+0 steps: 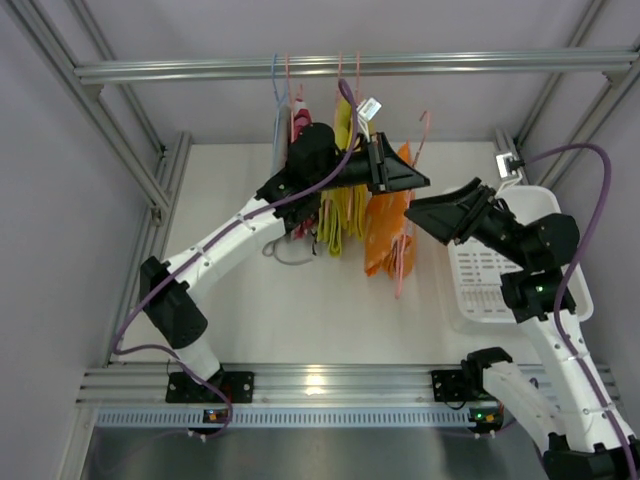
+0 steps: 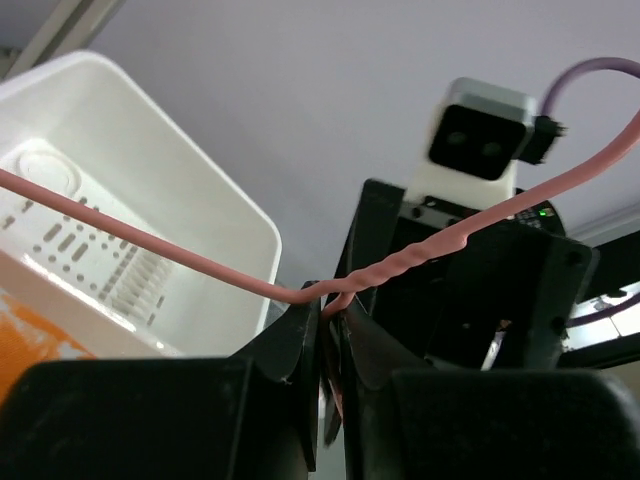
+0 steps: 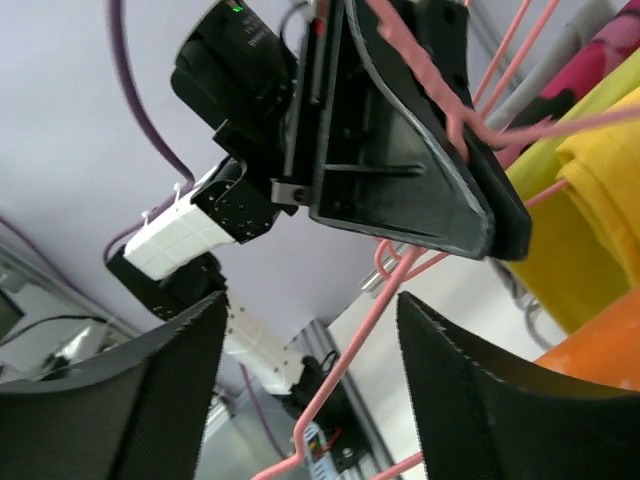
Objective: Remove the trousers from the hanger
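The orange trousers [image 1: 385,230] hang folded over the pale pink hanger [image 1: 404,272], whose hook [image 1: 424,125] is off the rail. My left gripper [image 1: 420,182] is shut on the hanger's twisted neck and holds it up; in the left wrist view the wire [image 2: 180,255] runs into the closed jaws [image 2: 335,305]. A corner of the trousers [image 2: 30,350] shows below. My right gripper [image 1: 437,205] is open and empty just right of the trousers. In the right wrist view its fingers [image 3: 310,300] straddle the hanger's wire [image 3: 370,340], apart from it, with the trousers [image 3: 600,350] at the lower right.
A metal rail [image 1: 200,70] at the back carries a blue-grey hanger [image 1: 277,90], a pink-and-black garment [image 1: 300,120] and yellow-green garments [image 1: 345,205]. A white perforated basket [image 1: 570,230] stands at the right, under the right arm. Frame posts line both sides.
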Tool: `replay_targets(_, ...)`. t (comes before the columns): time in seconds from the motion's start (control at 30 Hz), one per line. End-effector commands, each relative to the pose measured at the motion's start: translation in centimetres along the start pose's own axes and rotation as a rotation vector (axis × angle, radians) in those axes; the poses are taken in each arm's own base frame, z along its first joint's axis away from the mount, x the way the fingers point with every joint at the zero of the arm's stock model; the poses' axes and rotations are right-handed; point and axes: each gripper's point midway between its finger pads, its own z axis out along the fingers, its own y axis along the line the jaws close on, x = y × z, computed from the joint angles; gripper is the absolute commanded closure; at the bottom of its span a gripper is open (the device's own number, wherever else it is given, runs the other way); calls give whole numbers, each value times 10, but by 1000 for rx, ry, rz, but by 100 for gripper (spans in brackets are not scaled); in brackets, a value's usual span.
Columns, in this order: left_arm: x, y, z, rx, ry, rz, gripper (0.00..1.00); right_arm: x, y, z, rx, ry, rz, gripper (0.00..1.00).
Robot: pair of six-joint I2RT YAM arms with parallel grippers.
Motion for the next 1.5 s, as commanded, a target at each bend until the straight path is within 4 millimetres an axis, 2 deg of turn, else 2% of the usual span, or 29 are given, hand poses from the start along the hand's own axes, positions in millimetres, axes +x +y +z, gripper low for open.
replay_targets(0.0, -32, -87, -37, 192, -96, 146, 100, -13, 20, -12, 32, -55, -211, 28)
replay_targets(0.03, -30, -87, -38, 189, -91, 146, 100, -23, 20, -15, 69, -91, -280, 23)
replay_targets(0.17, -29, -93, -44, 206, -82, 172, 100, -31, 4, -35, 238, -147, -386, 19)
replay_targets(0.2, -31, -97, -46, 214, -87, 178, 100, -31, 6, -43, 262, -164, -414, 18)
replay_targets(0.23, -34, -104, -48, 228, -93, 188, 100, -26, -11, -49, 331, -162, -409, 18)
replay_targets(0.3, -38, -112, -48, 243, -98, 204, 100, -22, -19, -63, 383, -177, -472, 14)
replay_targets(0.33, -43, -121, -50, 257, -111, 217, 100, -12, -35, -67, 417, -144, -499, 8)
replay_targets(0.37, -47, -125, -50, 260, -121, 226, 100, -8, -40, -70, 429, -136, -514, 5)
replay_targets(0.4, -49, -121, -47, 243, -120, 220, 100, -5, -42, -75, 437, -145, -531, 5)
replay_targets(0.43, -57, -128, -47, 246, -144, 232, 100, 3, -55, -78, 455, -120, -561, 1)
replay_targets(0.5, -61, -130, -45, 246, -152, 233, 100, 7, -58, -80, 442, -127, -605, 0)
replay_targets(0.53, -63, -131, -44, 249, -157, 225, 100, 12, -69, -81, 453, -108, -625, 1)
replay_targets(0.73, -74, -142, -43, 272, -191, 218, 100, 26, -106, -79, 498, -45, -663, 1)
replay_targets(0.8, -78, -144, -41, 280, -201, 214, 100, 22, -109, -77, 489, -77, -688, 1)
replay_targets(0.9, -82, -151, -41, 297, -210, 201, 100, 23, -127, -75, 515, -98, -697, 1)
replay_targets(1.1, -86, -152, -38, 303, -215, 186, 100, 15, -126, -60, 476, -133, -775, 1)
replay_targets(1.27, -89, -155, -37, 310, -224, 182, 100, 29, -107, -33, 346, -92, -790, 0)
replay_targets(1.37, -90, -156, -37, 314, -225, 178, 100, 30, -113, -23, 383, -95, -811, 1)
replay_targets(1.47, -89, -158, -38, 319, -220, 173, 100, 18, -130, -22, 478, -139, -806, 1)
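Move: Hanging from the pinched hanger, the orange trousers have their middle about 6 cm ahead of the left hand, 4 cm to its left and 15 cm below. From the right hand, which is just opening off the hanger wire, they lie some 10 cm ahead, 5 cm left and 14 cm down. The hanger's neck, in the left fingertips, is about 5 cm ahead of the right hand and 2 cm above it; the yellow trousers hang about 8 cm left of the orange ones and 6 cm farther out. Backing off the wire, the right hand opens fully and swings about 7 cm right, then sinks some 15 cm while reaching forward, and finally slides back left towards the trousers' lower part, its wrist rolled and swung clockwise so the fingers point level, forward-left. The left hand keeps its pinch on the hanger's neck, dips slightly, then lifts it about 9 cm. ##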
